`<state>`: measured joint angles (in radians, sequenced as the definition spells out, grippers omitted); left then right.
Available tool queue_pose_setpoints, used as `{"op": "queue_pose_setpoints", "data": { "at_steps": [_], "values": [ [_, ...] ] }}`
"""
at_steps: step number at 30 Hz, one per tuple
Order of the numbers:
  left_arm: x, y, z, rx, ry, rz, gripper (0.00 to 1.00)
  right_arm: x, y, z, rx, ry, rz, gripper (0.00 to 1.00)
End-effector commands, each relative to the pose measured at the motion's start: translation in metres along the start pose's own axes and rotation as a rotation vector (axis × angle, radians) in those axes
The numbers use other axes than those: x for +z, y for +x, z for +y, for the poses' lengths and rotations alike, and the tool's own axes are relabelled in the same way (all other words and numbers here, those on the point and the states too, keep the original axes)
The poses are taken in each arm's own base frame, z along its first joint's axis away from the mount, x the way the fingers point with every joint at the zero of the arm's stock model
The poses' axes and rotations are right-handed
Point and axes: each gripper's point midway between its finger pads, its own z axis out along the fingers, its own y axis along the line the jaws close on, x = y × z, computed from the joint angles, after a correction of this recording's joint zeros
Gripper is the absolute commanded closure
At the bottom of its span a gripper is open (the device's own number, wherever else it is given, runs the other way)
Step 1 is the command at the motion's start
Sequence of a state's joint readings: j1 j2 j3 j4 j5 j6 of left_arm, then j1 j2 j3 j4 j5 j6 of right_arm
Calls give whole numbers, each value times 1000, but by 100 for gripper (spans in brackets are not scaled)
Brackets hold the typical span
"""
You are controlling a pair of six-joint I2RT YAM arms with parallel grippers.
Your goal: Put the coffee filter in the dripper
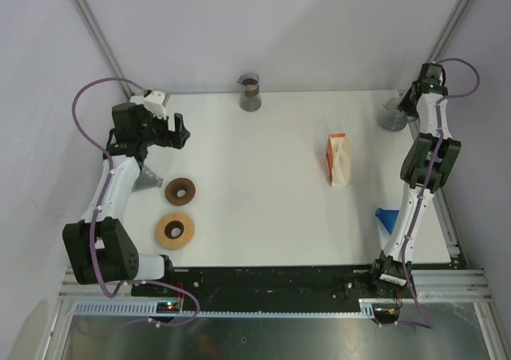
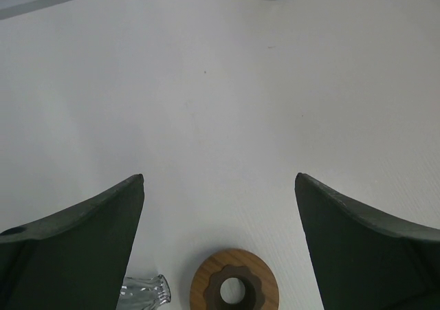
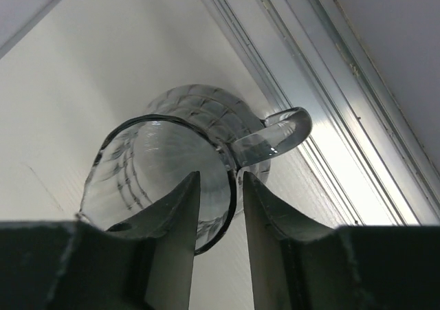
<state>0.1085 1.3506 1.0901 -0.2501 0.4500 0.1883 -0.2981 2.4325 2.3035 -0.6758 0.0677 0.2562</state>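
The glass dripper (image 1: 390, 117) with a handle stands at the table's back right corner. In the right wrist view the dripper (image 3: 158, 159) fills the middle. My right gripper (image 3: 220, 175) is closing on its rim next to the handle, one finger inside and one outside. The white coffee filters (image 1: 338, 160) stand in an orange holder right of centre, untouched. My left gripper (image 1: 172, 128) is open and empty at the back left, above bare table (image 2: 220, 179).
Two wooden rings (image 1: 180, 190) (image 1: 175, 229) lie at the left; one also shows in the left wrist view (image 2: 234, 289) beside a small glass piece (image 2: 144, 293). A grey cup (image 1: 250, 93) stands at the back centre. A blue funnel (image 1: 387, 216) lies by the right arm.
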Motion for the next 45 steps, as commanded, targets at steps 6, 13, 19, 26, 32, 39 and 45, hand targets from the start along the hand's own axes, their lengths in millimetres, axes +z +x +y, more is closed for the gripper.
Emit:
{"op": "queue_pose_setpoints", "data": {
  "at_steps": [6, 13, 19, 26, 32, 39, 45],
  "values": [
    [-3, -25, 1, 56, -2, -50, 5, 8, -5, -13, -6, 77, -32, 72],
    [-5, -27, -1, 60, 8, -55, 4, -4, -11, -11, 27, 73, -42, 99],
    [-9, -26, -6, 71, 29, -52, 4, -59, -59, 3, 99, 4, -208, 100],
    [-14, -22, -15, 71, 65, -48, 4, -163, -106, 67, 32, -99, -413, 100],
    [-21, -23, -21, 88, 81, -56, 3, -273, -101, 157, -104, -250, -537, 100],
    [-30, -25, -33, 83, 123, -71, 3, -344, 27, 254, -280, -472, -423, 100],
    [-37, -24, -39, 99, 143, -76, 3, -354, 165, 273, -400, -550, -230, 100]
  ]
}}
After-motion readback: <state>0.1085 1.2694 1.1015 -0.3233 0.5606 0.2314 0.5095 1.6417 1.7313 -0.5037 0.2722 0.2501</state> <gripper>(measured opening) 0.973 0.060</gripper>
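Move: In the far right part of the table, the right hand straddles the rim of the glass dripper beside its handle; the dripper's middle lies about 5 cm to the hand's left, level with it fore and aft, some 4 cm below. The orange box of paper filters stands roughly 28 cm left and 15 cm back, the carafe about 59 cm left and 7 cm farther out. From the left hand, the dripper lies some 74 cm right and 18 cm ahead. Closing its half-open fingers on the glass rim beside the handle, the right hand barely shifts, then lifts the dripper and sweeps it some 40 cm left towards the carafe, rising about 28 cm before sinking some 5 cm, and drawing back 15 cm. Its wrist turns about 35 degrees counter-clockwise and tips fingers-up. Empty and open, the left hand eases a little up, back and right. ##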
